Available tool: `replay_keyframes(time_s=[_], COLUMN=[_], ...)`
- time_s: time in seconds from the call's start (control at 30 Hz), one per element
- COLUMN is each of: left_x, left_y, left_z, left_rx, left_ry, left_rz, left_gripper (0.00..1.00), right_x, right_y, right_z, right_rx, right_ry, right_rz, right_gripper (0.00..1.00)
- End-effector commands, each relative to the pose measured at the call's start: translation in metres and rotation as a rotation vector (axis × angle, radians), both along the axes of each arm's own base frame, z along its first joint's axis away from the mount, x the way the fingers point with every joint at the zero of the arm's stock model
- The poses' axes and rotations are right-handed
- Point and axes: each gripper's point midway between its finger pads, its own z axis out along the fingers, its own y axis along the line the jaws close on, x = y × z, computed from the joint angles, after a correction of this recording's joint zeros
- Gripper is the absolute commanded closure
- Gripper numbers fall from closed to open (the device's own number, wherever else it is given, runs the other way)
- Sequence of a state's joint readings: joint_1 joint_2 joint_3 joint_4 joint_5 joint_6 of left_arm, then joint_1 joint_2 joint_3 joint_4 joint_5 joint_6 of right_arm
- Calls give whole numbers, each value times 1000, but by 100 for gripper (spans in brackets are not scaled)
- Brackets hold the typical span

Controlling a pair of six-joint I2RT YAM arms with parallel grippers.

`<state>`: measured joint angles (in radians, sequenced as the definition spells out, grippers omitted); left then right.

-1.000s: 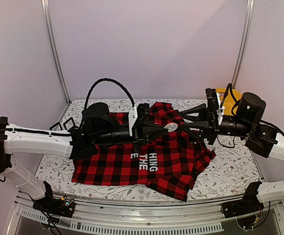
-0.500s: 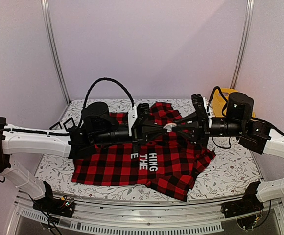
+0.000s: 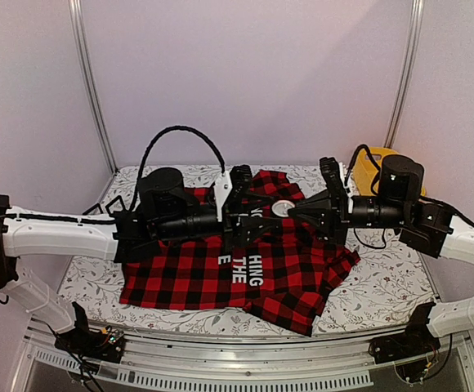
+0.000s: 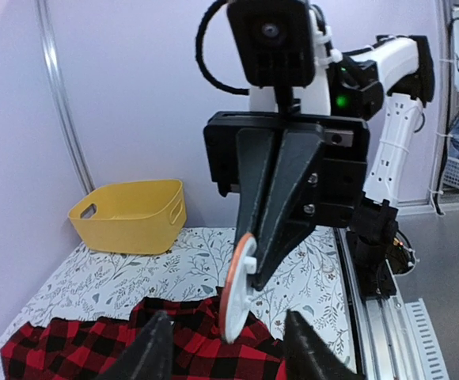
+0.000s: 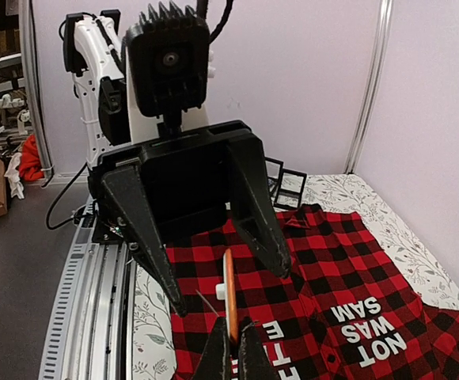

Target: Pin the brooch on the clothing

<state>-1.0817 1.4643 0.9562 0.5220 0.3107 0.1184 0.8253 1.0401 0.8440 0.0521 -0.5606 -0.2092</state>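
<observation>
The brooch (image 3: 283,209) is a round disc, white on the back with an orange rim, held on edge in the air over the clothing (image 3: 278,269), a red-and-black checked shirt with white letters spread on the table. My right gripper (image 5: 233,352) is shut on the brooch's (image 5: 229,305) right edge, and a thin pin sticks out from its back. My left gripper (image 4: 228,352) faces it, open, its fingers (image 5: 146,237) standing either side of the brooch (image 4: 237,289) without touching it. Both grippers meet above the shirt's collar area.
A yellow basket (image 4: 130,215) stands at the table's back right corner. Small black frames (image 5: 293,184) lie at the back left beside the shirt. The table has a floral cloth (image 3: 384,282), and a metal rail (image 3: 221,371) runs along the near edge.
My right arm came in from the right and its jaws shut on the brooch. My left gripper, shut on the brooch before, has opened and let it go.
</observation>
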Motion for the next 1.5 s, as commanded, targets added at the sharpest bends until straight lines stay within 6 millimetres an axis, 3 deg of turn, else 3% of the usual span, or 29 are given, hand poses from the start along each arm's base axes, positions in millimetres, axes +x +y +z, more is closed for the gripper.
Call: replay_keyframes(time_s=[0.0,0.07,0.13,0.2,0.27,0.37,0.53,0.6,0.63,0.67,0.7,0.77,0.83,0.93,1.03,1.1,1.13,1.2,1.47], left_x=[61,101,137,158,162,154,134,128,128,133,139,132,114,101,77,76,72,71,77], left_y=[18,45,84,129,169,214,268,283,276,252,218,145,80,20,-14,-31,-33,-43,-57], left_z=[-29,-69,-116,-162,-203,-247,-304,-316,-309,-289,-259,-214,-199,-200,-210,-219,-237,-253,-276], left_rx=[55,116,178,218,243,272,335,344,342,322,313,315,343,365,387,424,481,549,606], left_ry=[167,307,445,578,702,810,957,1005,978,888,710,442,349,354,225,196,218,231,229], left_rz=[280,455,668,836,962,1101,1273,1337,1303,1204,1068,781,482,236,77,18,-8,-49,-30], left_gripper=[44,44,45,45,45,44,44,47,47,46,43,37,30,25,22,20,20,19,17], right_x=[39,60,80,90,96,100,103,100,100,99,100,102,107,117,122,123,122,121,112], right_y=[-16,-30,-44,-54,-60,-70,-77,-75,-75,-75,-76,-79,-84,-92,-100,-104,-104,-103,-92], right_z=[-25,-51,-82,-109,-130,-154,-183,-194,-199,-202,-205,-206,-203,-203,-204,-205,-205,-207,-213], right_rx=[-19,-33,-56,-73,-88,-103,-113,-125,-133,-140,-143,-125,-90,-79,-75,-72,-72,-84,-116], right_ry=[96,182,253,312,341,365,401,429,440,450,451,444,448,465,460,460,459,453,434], right_rz=[-197,-281,-397,-479,-527,-589,-632,-620,-617,-617,-624,-638,-644,-683,-731,-740,-736,-724,-628], right_gripper=[100,100,100,100,100,100,100,100,100,100,100,100,100,100,100,100,100,100,100])
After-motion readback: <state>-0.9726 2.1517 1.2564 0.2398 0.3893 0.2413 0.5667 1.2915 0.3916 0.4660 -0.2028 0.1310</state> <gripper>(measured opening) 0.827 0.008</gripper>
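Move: The brooch is already in the right gripper's fingers and stands about 4 cm to the right of the left hand, roughly 1 cm farther out. The patch of clothing both are bound for lies some 9 cm ahead of the left hand, 7 cm right and 31 cm below; from the right hand, about 9 cm ahead, 1 cm right and 32 cm below. The THE/HING lettering sits about 9 cm left of that patch and 1 cm farther out; the collar, 9 cm right and 8 cm farther out. Bring the empty left gripper clear of the brooch: forward, then leftward and down some 30 cm, swinging counter-clockwise. Turn back and sweep right about 30 cm, rising partway then sinking, fingers wider and slanting down just over the cloth. Meanwhile lower the right gripper about 20 cm and take it forward and right, keeping hold of the brooch, turning some 40 degrees clockwise. ##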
